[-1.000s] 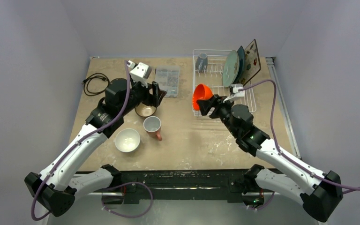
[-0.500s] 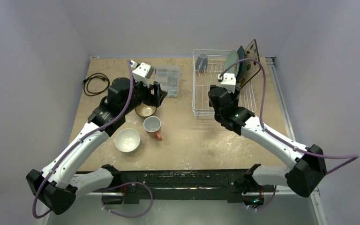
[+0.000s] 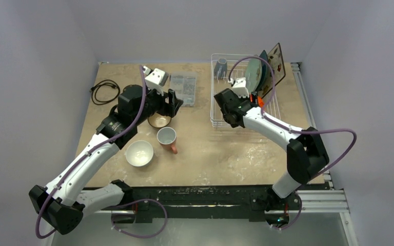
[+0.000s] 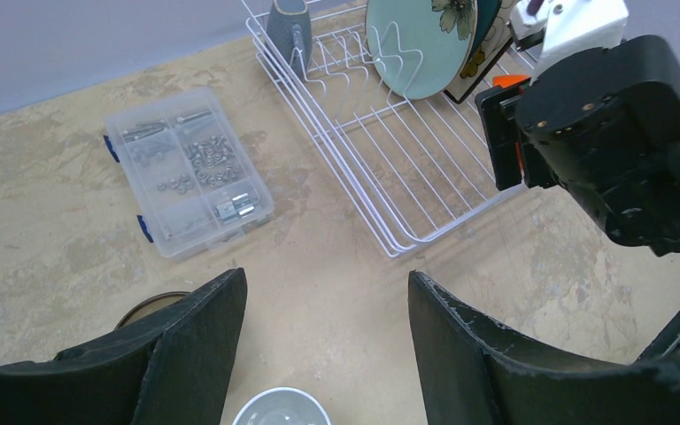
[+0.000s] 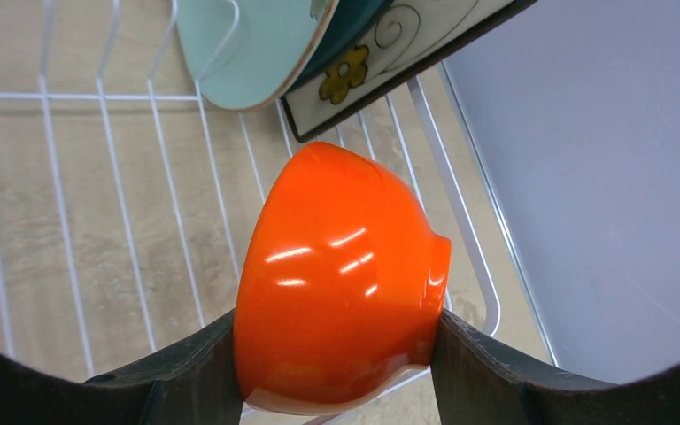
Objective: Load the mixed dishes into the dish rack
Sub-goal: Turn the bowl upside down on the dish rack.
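My right gripper (image 5: 335, 323) is shut on the orange bowl (image 5: 341, 266), holding it tilted on its side over the right end of the white dish rack (image 5: 106, 177). Just beyond it stand the pale green plate (image 5: 248, 44), the dark teal plate (image 5: 354, 27) and the cream floral plate (image 5: 407, 44). In the top view only a sliver of the orange bowl (image 3: 260, 101) shows. A grey-blue mug (image 3: 221, 65) sits in the rack's far left corner. My left gripper (image 4: 326, 283) hangs open above the brown bowl (image 3: 159, 121) and salmon mug (image 3: 167, 137). The white bowl (image 3: 139, 152) lies nearer.
A clear plastic compartment box (image 3: 183, 87) lies left of the rack (image 3: 220, 110). A black cable (image 3: 104, 89) is coiled at the table's far left. The right arm's wrist (image 4: 620, 142) looms over the rack's near end in the left wrist view.
The right arm has carried the orange bowl from the rack's front left corner across to its right side beside the plates. The left arm has stayed where it was, jaws open.
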Motion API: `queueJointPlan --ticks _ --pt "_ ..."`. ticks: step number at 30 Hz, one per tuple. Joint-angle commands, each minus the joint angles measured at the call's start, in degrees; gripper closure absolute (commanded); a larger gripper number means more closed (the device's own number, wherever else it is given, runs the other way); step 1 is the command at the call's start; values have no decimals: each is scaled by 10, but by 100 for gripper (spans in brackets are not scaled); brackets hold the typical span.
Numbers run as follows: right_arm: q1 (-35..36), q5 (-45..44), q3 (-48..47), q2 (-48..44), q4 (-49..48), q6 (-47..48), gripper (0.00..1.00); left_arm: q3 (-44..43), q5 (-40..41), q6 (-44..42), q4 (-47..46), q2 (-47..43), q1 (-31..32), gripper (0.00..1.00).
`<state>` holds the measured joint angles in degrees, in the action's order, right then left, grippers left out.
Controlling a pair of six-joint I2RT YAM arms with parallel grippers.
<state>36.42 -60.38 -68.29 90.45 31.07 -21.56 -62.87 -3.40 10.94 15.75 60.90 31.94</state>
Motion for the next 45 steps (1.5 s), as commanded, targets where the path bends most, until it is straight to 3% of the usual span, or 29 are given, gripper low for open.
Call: queueJointPlan --ticks 1,13,18,27,35,45 --pt "-19 -54 -22 17 29 -33 100 0 -7 -1 -15 -1 0 34" --pt "-36 -105 -71 114 154 -119 100 0 -8 -2 -15 -1 0 34" --pt "-43 -106 -73 131 162 -124 100 0 -10 -2 -15 0 0 34" --pt "-56 -89 -72 159 152 -111 90 -1 -12 -3 -15 1 0 34" --pt "-70 -98 -78 181 52 -14 82 -2 -17 -2 -15 5 0 34" --pt "-87 -51 -84 204 -105 189 67 -2 -22 -2 -14 8 0 34"
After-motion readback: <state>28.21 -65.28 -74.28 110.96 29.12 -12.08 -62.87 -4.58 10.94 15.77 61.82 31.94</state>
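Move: The right hand holds the orange bowl above the dish rack; its spot at the rack's near right lies about 4 cm ahead, 5 cm right and 12 cm below. From this hand, the mint plate's middle stands roughly 11 cm ahead and 1 cm left, the flowered plate 11 cm ahead and 7 cm right, both about 5 cm lower. From the idle left hand that spot is some 30 cm right, 5 cm ahead and 25 cm below. Right hand lowers the gripped bowl about 7 cm while going 5 cm right, then forward, tipping further down. ##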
